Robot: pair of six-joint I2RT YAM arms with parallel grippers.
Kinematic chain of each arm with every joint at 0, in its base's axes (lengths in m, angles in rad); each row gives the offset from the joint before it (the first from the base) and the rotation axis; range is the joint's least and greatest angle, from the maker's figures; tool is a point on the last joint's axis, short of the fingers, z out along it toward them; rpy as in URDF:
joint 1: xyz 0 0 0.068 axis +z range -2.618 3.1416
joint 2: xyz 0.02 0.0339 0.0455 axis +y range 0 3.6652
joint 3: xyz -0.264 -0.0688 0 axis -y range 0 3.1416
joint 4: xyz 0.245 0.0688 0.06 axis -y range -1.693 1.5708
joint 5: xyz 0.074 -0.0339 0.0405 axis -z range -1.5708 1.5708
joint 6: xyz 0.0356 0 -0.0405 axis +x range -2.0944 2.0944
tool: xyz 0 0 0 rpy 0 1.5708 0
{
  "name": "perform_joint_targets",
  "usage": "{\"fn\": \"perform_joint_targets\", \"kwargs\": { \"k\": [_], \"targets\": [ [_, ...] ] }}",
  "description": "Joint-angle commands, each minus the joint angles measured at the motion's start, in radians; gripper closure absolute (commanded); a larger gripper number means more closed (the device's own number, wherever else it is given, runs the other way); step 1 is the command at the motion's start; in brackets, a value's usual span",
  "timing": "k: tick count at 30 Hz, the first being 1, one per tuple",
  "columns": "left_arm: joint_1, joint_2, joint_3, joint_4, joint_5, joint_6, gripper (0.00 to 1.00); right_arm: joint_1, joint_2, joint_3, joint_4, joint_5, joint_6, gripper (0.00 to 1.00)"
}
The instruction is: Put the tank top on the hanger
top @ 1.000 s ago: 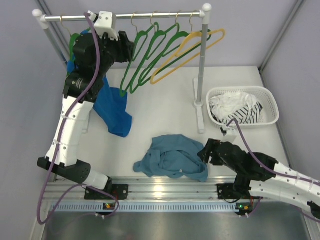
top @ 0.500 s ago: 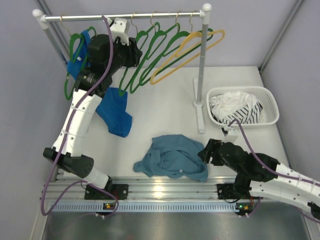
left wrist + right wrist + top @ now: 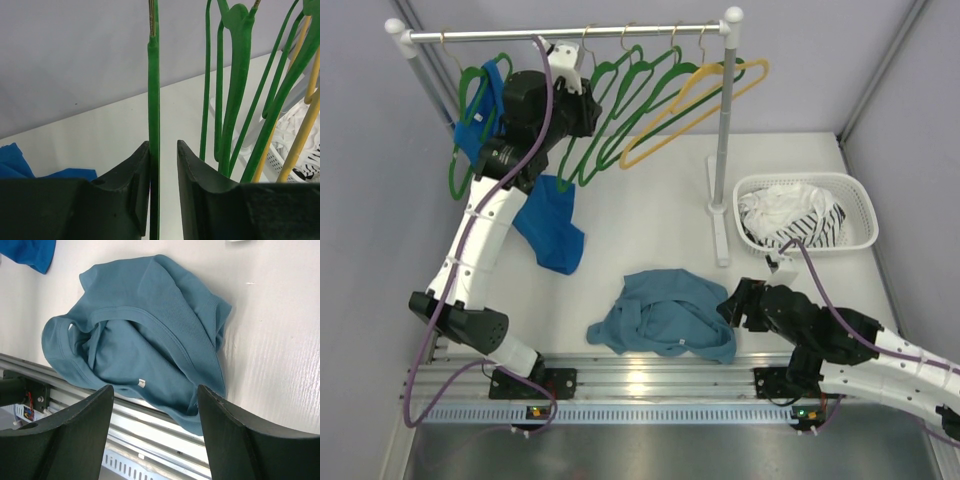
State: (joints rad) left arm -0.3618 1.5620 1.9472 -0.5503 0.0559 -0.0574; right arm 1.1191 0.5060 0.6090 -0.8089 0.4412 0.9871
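The teal tank top (image 3: 665, 315) lies crumpled on the table near the front edge; it also shows in the right wrist view (image 3: 150, 335). My right gripper (image 3: 735, 305) is open and empty just right of it, above the table. My left gripper (image 3: 590, 108) is raised at the rack. A thin green hanger (image 3: 153, 150) stands between its fingers, touching the left finger (image 3: 135, 175), with a gap to the right one. That hanger hangs from the rail (image 3: 603, 70).
Several more green hangers (image 3: 640, 85) and a yellow hanger (image 3: 705, 95) hang from the rail (image 3: 650, 30). A royal-blue top (image 3: 548, 225) hangs on the leftmost green hanger. The rack post (image 3: 722, 140) stands at centre right. A white basket (image 3: 855, 205) holds striped cloth.
My left arm has come down a little at the green hanger next to the one with the royal-blue top. The right arm and the tank top have not moved.
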Motion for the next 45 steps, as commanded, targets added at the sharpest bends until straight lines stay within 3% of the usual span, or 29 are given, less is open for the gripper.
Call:
{"fn": "perform_joint_targets", "kwargs": {
  "k": [1,6,11,27,45],
  "targets": [
    [0.001,0.006,-0.008,0.021,-0.002,0.013,0.69,0.008,-0.015,0.000,0.005,-0.007,-0.010,0.33],
    [0.001,0.003,-0.017,0.033,-0.001,0.010,0.77,0.008,-0.023,-0.005,0.002,-0.007,-0.010,0.33],
    [0.000,-0.003,-0.011,0.047,-0.001,0.010,1.00,0.008,-0.021,-0.006,0.002,-0.009,-0.010,0.33],
    [0.000,-0.089,-0.028,0.144,-0.027,0.027,1.00,0.008,-0.011,-0.012,0.023,-0.015,-0.022,0.34],
    [0.000,-0.296,-0.267,0.144,-0.047,0.016,1.00,0.008,0.008,-0.025,0.048,-0.030,-0.036,0.34]
  ]
}}
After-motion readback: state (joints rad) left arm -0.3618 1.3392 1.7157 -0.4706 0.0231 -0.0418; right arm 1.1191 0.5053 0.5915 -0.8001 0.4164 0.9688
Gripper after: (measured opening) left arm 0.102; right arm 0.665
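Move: The left hand's open fingers already straddle the near arm of the leftmost free green hanger, whose middle lies about 6 cm ahead and 2 cm right of the hand, about level with it. The next green hanger is some 6 cm ahead and 6 cm right. The blue tank top hangs roughly 11 cm left, 3 cm ahead and 10 cm lower. From the right hand, the first hanger is about 35 cm ahead, 22 cm left and 30 cm higher. Sinking barely 1 cm, the left hand closes its fingers until they pinch the near arm of the leftmost green hanger. It holds nearly still, then lifts about 2 cm and draws back some 5 cm and a little left, away from the rod, tipping up slightly; near the end it sinks again with the grip kept. ##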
